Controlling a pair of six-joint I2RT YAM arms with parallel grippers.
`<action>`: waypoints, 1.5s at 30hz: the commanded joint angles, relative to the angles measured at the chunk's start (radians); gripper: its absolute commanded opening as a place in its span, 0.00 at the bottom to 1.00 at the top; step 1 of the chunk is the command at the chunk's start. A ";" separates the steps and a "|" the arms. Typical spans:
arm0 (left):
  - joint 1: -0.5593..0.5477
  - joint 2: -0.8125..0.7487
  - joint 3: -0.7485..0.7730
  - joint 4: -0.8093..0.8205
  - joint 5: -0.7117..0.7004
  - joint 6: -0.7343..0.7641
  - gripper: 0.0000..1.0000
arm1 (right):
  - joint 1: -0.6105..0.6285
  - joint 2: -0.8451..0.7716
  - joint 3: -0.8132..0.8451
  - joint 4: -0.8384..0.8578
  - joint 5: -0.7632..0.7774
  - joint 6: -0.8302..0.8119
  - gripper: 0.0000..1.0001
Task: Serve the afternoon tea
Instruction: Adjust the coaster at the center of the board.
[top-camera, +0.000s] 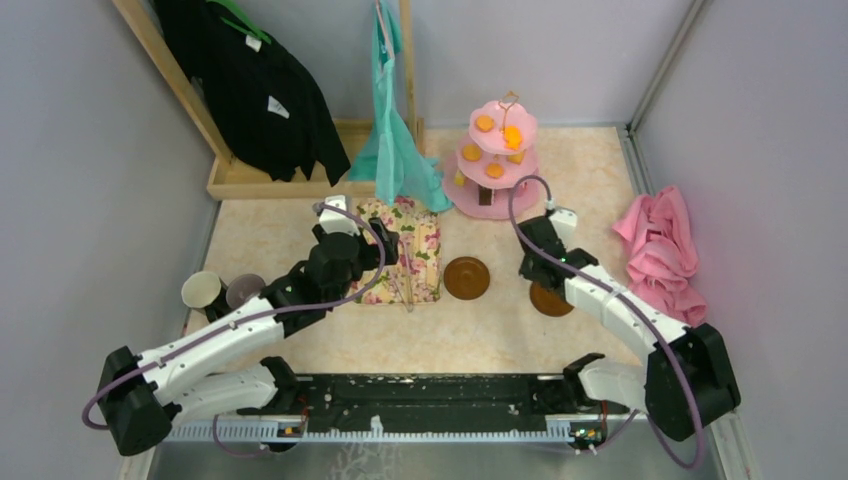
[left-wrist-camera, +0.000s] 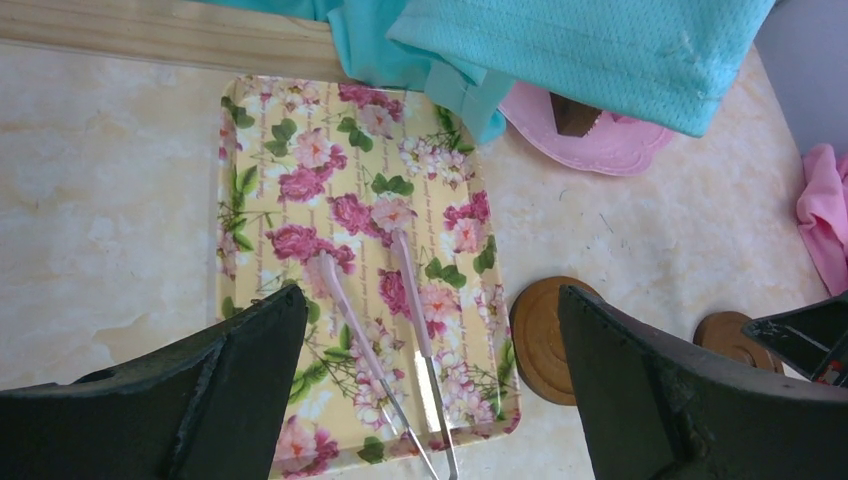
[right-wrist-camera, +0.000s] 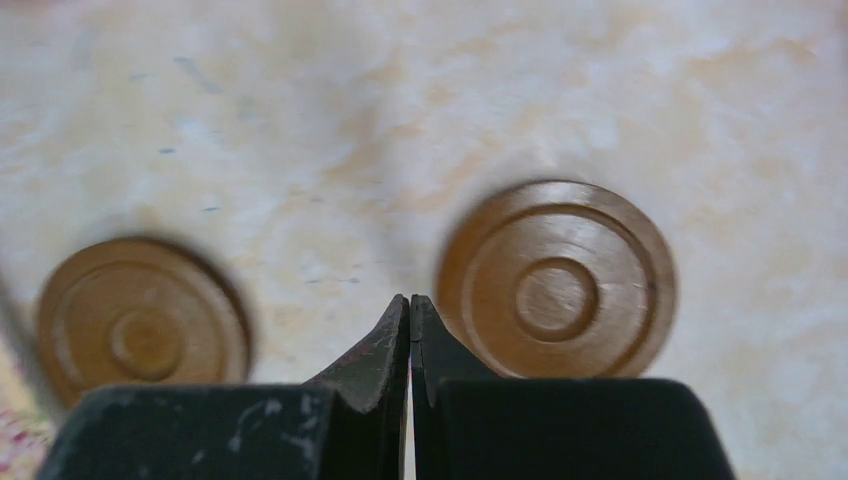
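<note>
The pink three-tier stand (top-camera: 497, 160) with its gold loop stands at the back and carries orange snacks (top-camera: 512, 136). Two round brown saucers lie on the table: one (top-camera: 467, 277) in the middle, one (top-camera: 551, 298) partly under my right arm. My right gripper (right-wrist-camera: 410, 300) hovers shut and empty above the table between them, with the right saucer (right-wrist-camera: 555, 280) just beside its tip. A cream mug (top-camera: 202, 290) and a mauve-grey mug (top-camera: 244, 290) stand at the left by my left arm. My left gripper (left-wrist-camera: 432, 300) hangs wide open over the floral tray (left-wrist-camera: 270, 180).
Two pink-handled utensils (left-wrist-camera: 350, 310) lie on the tray. A teal garment (top-camera: 395, 140) hangs over the tray's far end and hides part of the stand's base. A black garment (top-camera: 250, 90) hangs on the wooden rack at back left. A pink cloth (top-camera: 660, 250) lies crumpled at the right wall.
</note>
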 joint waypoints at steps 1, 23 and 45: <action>0.015 0.008 -0.012 0.053 0.069 0.008 1.00 | -0.079 -0.070 -0.057 -0.087 0.073 0.108 0.00; 0.033 -0.037 -0.046 0.054 0.111 -0.020 1.00 | -0.258 -0.032 -0.168 -0.046 -0.015 0.202 0.00; 0.125 -0.050 -0.030 0.010 0.079 -0.038 1.00 | -0.273 0.210 -0.070 0.161 -0.179 0.134 0.00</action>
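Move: The right hand, its fingers already shut, is up in the air; the right coaster lies about 6 cm back from it, 9 cm to its right and 8 cm below. The other coaster is some 13 cm to this hand's left, 1 cm back, just as low. The pink stand rises about 21 cm ahead and 7 cm left. From the open left hand the right coaster lies roughly 42 cm right, 6 cm back and 20 cm down. Shut fingertips come down onto the right coaster's top and push the coaster forward and a little left, keeping level for about 6 cm. To get there the right hand first swings right and back, sinking some 6 cm, and turns about 20 degrees clockwise. The left hand, open over the tray, drifts slightly right, then about 3 cm left. ##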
